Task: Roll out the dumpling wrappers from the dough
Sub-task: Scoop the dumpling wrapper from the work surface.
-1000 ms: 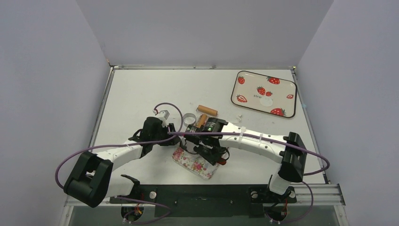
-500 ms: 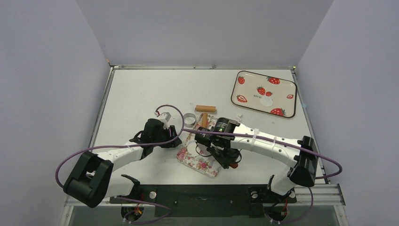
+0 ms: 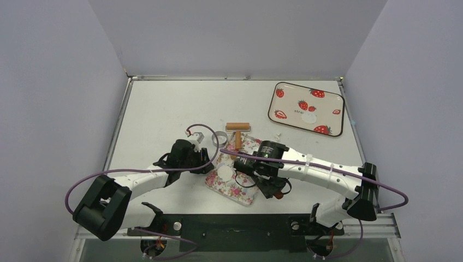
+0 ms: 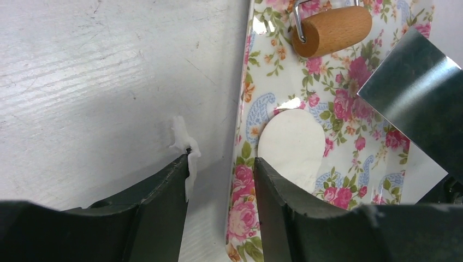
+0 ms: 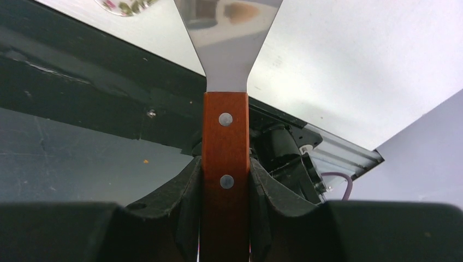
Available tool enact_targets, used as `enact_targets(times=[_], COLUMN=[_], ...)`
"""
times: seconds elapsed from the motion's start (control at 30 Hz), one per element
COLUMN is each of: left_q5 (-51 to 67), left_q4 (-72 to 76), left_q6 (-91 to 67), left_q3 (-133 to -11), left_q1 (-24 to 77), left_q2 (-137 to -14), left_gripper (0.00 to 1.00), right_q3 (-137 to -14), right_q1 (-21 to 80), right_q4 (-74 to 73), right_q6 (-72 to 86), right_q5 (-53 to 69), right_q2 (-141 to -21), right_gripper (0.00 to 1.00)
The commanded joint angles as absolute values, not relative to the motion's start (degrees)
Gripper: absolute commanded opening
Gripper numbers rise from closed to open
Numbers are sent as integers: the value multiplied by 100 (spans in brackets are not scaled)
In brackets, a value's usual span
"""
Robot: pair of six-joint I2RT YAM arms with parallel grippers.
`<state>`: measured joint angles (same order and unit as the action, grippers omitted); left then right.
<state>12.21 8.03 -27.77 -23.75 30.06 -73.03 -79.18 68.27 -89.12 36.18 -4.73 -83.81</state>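
Note:
A round white dumpling wrapper (image 3: 225,173) (image 4: 292,147) lies on the floral tray (image 3: 240,192) (image 4: 349,82). A second wrapper (image 3: 309,117) rests on the strawberry tray (image 3: 284,103). My left gripper (image 3: 212,164) (image 4: 221,164) is open and its jaws straddle the floral tray's left rim. A scrap of dough (image 4: 183,143) clings to its left finger. My right gripper (image 3: 275,190) (image 5: 225,185) is shut on the red handle (image 5: 225,136) of the spatula. The spatula's blade (image 4: 420,103) (image 5: 228,33) hangs over the tray's right side.
The wooden roller (image 3: 238,130) (image 4: 333,30) lies at the floral tray's far end. Just left of it stands the silver ring (image 3: 220,136). Small dough crumbs (image 3: 277,135) lie on the table between the two trays.
My right arm drew back to the right with the spatula, uncovering the wrapper on the floral tray. The tray turned and shifted. My left gripper moved to its rim, jaws narrowing.

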Motion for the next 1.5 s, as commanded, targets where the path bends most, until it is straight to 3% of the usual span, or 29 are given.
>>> enact_targets(times=[0.0, 0.23, 0.6, 1.0, 1.47], left_q5=[1094, 991, 768, 662, 654], left_q4=[1113, 1142, 1046, 945, 952], left_q6=[-2638, -2553, -2619, -2720, -2716], left_q3=[-2320, -2391, -2362, -2423, -2432], left_q1=[3052, 3338, 3302, 3305, 3335], left_q2=[-7269, -7368, -7439, -7594, -7596], left_gripper=[42, 41, 25, 17, 11], right_q3=[-7661, -7269, -7182, -6850, -6749], right_q1=[6934, 7093, 7346, 7697, 7616], right_q4=[-8870, -8233, -8087, -7428, -6534], right_q6=[3863, 3340, 2991, 2947, 2303], right_q5=[-637, -756, -582, 190, 113], right_q2=[-8263, -8637, -8701, -8249, -8392], right_gripper=[0, 0, 0, 0, 0])
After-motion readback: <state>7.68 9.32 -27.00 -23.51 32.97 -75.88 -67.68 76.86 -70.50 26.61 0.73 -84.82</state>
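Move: The wrapper lies on the floral tray about 14 cm ahead of the scraper-holding right hand, 15 cm to its left and 15 cm below. The tray's left rim runs practically between the left fingers, 1 cm to their right and 1 cm below; from that hand the wrapper is 2 cm back, 5 cm right. Also from it, the rolling pin's small roller is roughly 5 cm ahead, 8 cm right, and the cutter ring 12 cm ahead, 3 cm right. Right hand lowers scraper about 6 cm, leftward and back, under the wrapper; left fingers close on tray rim. ##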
